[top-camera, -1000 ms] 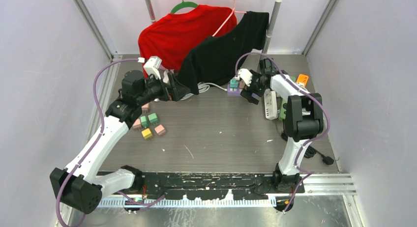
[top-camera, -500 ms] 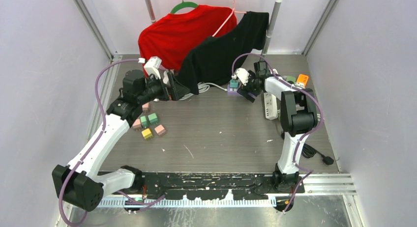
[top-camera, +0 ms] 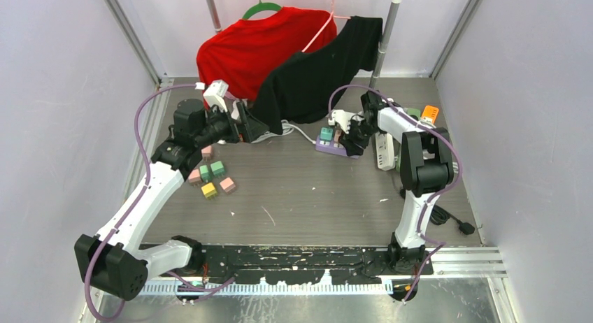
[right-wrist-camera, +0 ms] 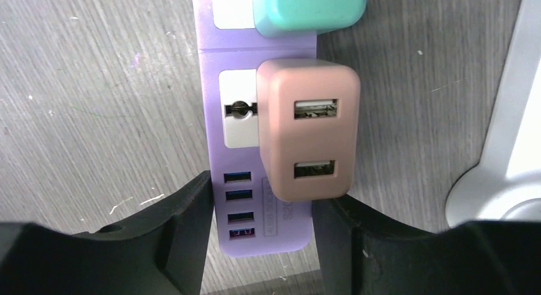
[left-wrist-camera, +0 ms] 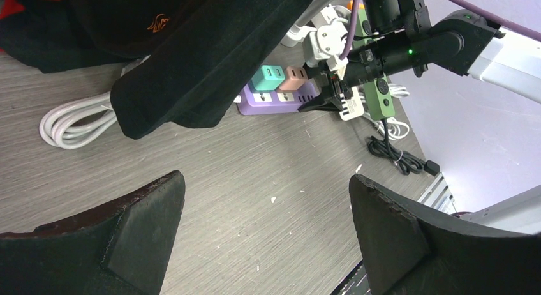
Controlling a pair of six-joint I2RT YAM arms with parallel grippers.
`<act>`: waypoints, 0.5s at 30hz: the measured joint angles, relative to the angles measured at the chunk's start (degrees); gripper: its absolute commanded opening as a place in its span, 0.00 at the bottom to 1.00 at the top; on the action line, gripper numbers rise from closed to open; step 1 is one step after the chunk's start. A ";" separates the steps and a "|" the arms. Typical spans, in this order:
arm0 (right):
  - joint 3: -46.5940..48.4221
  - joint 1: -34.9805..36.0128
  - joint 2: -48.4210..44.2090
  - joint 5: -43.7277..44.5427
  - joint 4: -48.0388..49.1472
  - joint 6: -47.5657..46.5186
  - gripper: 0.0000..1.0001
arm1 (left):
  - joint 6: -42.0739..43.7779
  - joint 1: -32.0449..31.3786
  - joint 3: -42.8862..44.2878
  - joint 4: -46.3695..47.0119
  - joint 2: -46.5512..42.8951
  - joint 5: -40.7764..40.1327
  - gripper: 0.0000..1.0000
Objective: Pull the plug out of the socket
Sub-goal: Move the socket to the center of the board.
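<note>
A purple socket strip (top-camera: 323,147) lies on the table at the back, right of centre. A teal plug (top-camera: 326,133) and a pink plug (top-camera: 336,135) sit in it side by side. In the right wrist view the pink plug (right-wrist-camera: 308,129) sits just ahead of the fingers, with the teal plug (right-wrist-camera: 309,7) beyond it. My right gripper (right-wrist-camera: 261,244) is shut on the USB end of the purple strip (right-wrist-camera: 284,225), one finger against each long side. My left gripper (left-wrist-camera: 268,199) hangs open over bare table, well left of the strip (left-wrist-camera: 268,105).
A black shirt (top-camera: 315,71) and a red shirt (top-camera: 252,47) hang just behind the strip. A white power strip (top-camera: 383,148) lies right of it. Several coloured cubes (top-camera: 210,176) lie at the left. A coiled white cable (left-wrist-camera: 70,119) and a black cable (top-camera: 454,221) lie on the table.
My right gripper has moved left and down to the purple strip, and its jaws have closed from wide open onto the strip's end. The strip has shifted slightly nearer. The left arm barely moved.
</note>
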 measured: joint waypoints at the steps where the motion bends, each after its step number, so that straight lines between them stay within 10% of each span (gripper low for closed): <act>1: -0.39 0.00 -0.26 -0.13 -0.13 0.07 0.59 | 0.00 0.00 0.00 0.00 0.00 0.04 0.98; 15: -8.59 1.73 -5.97 -6.32 -5.62 -14.01 0.20 | -0.02 0.94 -0.15 0.28 0.24 1.05 0.97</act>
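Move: The right gripper is already shut across the USB end of the purple socket, whose middle lies about 6 cm to its left and 1 cm ahead. The clear middle of the board is some 14 cm back and 9 cm to its left. The pink plug stands about 4 cm left and 3 cm ahead of this hand, and a white socket 10 cm to its right, level with it. From the left hand, the purple socket's middle lies roughly 22 cm right, 9 cm ahead and 26 cm down. Keep the right fingers closed on the USB end of the purple socket and drag it back over the table towards the clear middle of the board, about 6 cm, with a little drift to the left. Ease off slowly, then speed up, staying at the same low height. Turn the hand some 15 degrees counter-clockwise as it comes. ##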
